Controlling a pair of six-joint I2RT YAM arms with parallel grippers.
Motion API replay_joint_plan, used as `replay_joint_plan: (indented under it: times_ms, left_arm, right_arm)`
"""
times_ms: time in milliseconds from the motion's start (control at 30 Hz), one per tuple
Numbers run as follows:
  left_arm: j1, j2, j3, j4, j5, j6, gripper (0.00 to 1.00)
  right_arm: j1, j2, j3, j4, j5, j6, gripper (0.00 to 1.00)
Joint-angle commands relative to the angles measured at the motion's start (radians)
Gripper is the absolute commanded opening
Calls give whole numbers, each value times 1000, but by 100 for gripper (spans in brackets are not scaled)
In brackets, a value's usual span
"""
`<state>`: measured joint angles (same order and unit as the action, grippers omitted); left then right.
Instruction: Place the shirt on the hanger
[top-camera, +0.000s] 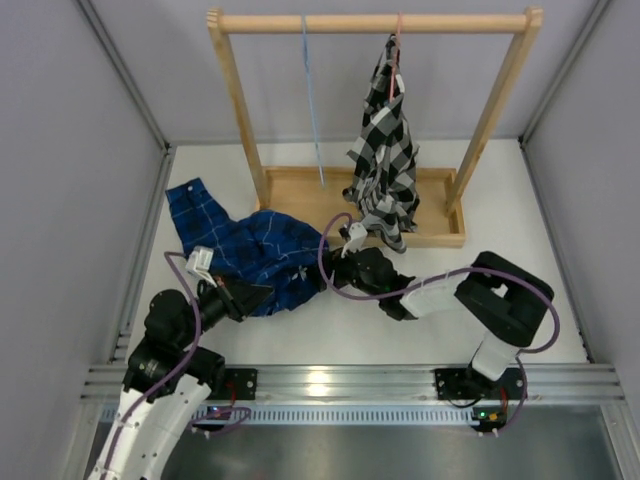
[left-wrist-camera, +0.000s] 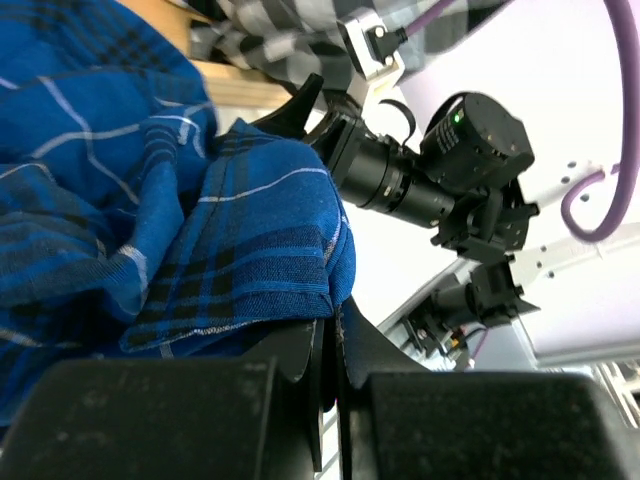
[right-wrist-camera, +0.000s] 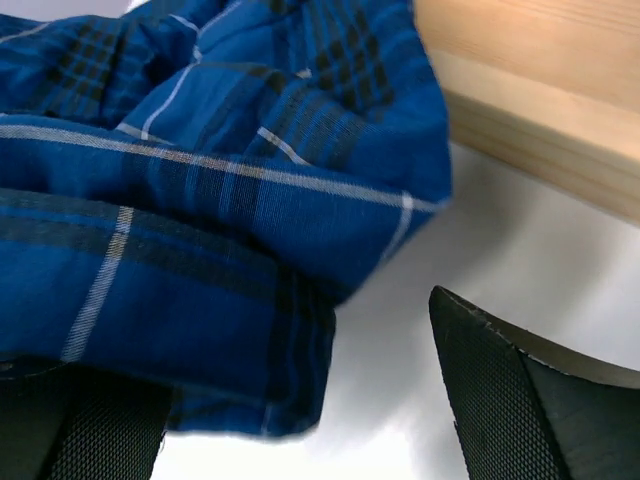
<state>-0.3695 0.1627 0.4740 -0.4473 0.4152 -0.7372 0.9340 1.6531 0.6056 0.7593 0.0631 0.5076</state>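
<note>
The shirt (top-camera: 250, 255), dark blue with thin white plaid lines, lies crumpled on the table in front of the wooden rack. My left gripper (top-camera: 266, 292) is at its near edge, shut on a fold of the hem (left-wrist-camera: 320, 300). My right gripper (top-camera: 337, 270) is open at the shirt's right edge. In the right wrist view a corner of the shirt (right-wrist-camera: 200, 200) lies over the left finger, and the right finger (right-wrist-camera: 520, 400) stands apart on bare table. The hanger (top-camera: 311, 100), thin and light blue, hangs empty from the rack's top rod.
A black-and-white checked shirt (top-camera: 385, 160) hangs on a pinkish-red hanger (top-camera: 398, 45) to the right of the blue one. The rack's wooden base (top-camera: 300, 190) lies just behind the shirt and shows in the right wrist view (right-wrist-camera: 540, 100). Grey walls enclose the table.
</note>
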Motion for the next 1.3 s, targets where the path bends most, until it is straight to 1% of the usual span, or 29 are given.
replay_joint_plan:
  times_ms: [0,67,100,133,167,200,233,267,300,367,400,467,500,567,667,767,800,867,900,967,1000,1033,1067,1100,1133,1167,1200,1233,1267]
  left_arm:
    - [-2,20,92,-103,-87,35,0]
    - [-2,31,120,-145,-102,45,0]
    - [-2,40,161,-159,-114,50,0]
    - [-2,44,187,-191,-130,68,0]
    - [-2,49,216,-205,-159,82,0]
    - [-3,61,250,-217,-171,102,0]
    - [-2,69,317,-229,-185,149,0]
    - [-2,78,351,-247,-197,172,0]
    - [-2,99,383,-251,-220,195,0]
    - [-3,126,465,-248,-240,239,0]
    - [-2,168,494,-243,-271,255,0]
    - [-2,227,613,-234,-265,292,0]
    - [-2,292,661,-234,-247,332,0]
    - [-2,343,786,-235,-228,363,0]
    - [0,377,844,-215,-225,397,0]
    - [-2,330,790,-145,-170,394,0]
    - [-2,321,717,-118,-146,360,0]
    - [-2,298,629,-24,-77,305,0]
    - [-2,293,541,4,-53,245,0]
    - [-2,282,442,106,34,179,0]
    - [-2,276,389,145,55,110,0]
    - [-3,265,270,186,72,72,0]
    - [-2,241,203,282,91,37,0]
    - [-2,229,139,327,115,-26,1]
    - [-2,216,18,369,122,-56,4]
    - [-2,195,-36,430,129,-76,8]
    - [-2,187,-84,438,132,-105,13]
    - [-2,176,-151,441,131,-110,25]
    - [-2,163,-173,465,129,-110,33]
  right_arm:
    - [26,65,75,224,-17,0,72]
    - [37,65,85,276,-52,8,42]
    - [46,48,83,276,-34,3,17]
    - [72,27,76,267,-4,-24,11]
    - [87,-46,68,221,35,-43,9]
    - [104,-94,56,181,125,-66,4]
    - [138,-139,57,132,164,-113,3]
    - [153,-236,63,10,190,-136,2]
    - [169,-283,101,-70,236,-179,0]
    - [201,-385,175,-243,259,-222,0]
    - [210,-410,285,-435,288,-278,0]
    - [264,-465,406,-610,375,-337,0]
    - [282,-479,518,-749,435,-365,0]
    - [328,-512,606,-869,481,-366,0]
    - [387,-544,695,-1000,501,-327,0]
    - [465,-561,747,-1074,552,-328,0]
    - [482,-559,769,-1101,611,-331,0]
    - [526,-559,839,-1188,679,-337,0]
    - [532,-559,859,-1219,739,-331,0]
    - [536,-555,888,-1308,783,-319,0]
    - [534,-555,882,-1336,816,-296,0]
    - [534,-558,860,-1350,825,-284,0]
    - [534,-578,765,-1351,830,-267,0]
    - [531,-591,704,-1329,839,-209,0]
    - [513,-605,630,-1306,830,-184,0]
    - [494,-622,511,-1293,813,-150,0]
    - [468,-627,463,-1287,760,-73,0]
    - [409,-628,415,-1278,715,-48,0]
    - [379,-636,340,-1266,674,-32,0]
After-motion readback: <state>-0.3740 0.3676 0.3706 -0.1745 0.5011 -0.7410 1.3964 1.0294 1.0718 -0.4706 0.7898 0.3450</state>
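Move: The shirt's right-hand edge, still free, lies about 3 cm to the left of the open right hand's point, level ahead and some 1 cm below. The rack's front rail is about 6 cm ahead, 6 cm right and 6 cm below; the blue hanger hangs some 14 cm ahead, 2 cm left, its middle 20 cm up. That shirt edge is roughly 11 cm ahead, 8 cm right and 15 cm below the left hand, already pinching cloth. The right hand slips about 3 cm left onto the shirt's edge, pinches it shut and lifts it some 35 cm while drawing back from the rack and right, fingers tipping up, then sinks about 15 cm. The left hand, still gripping cloth, swings up about 20 cm and slightly left, then drops quickly to just below its starting height as its fingers begin to open. ##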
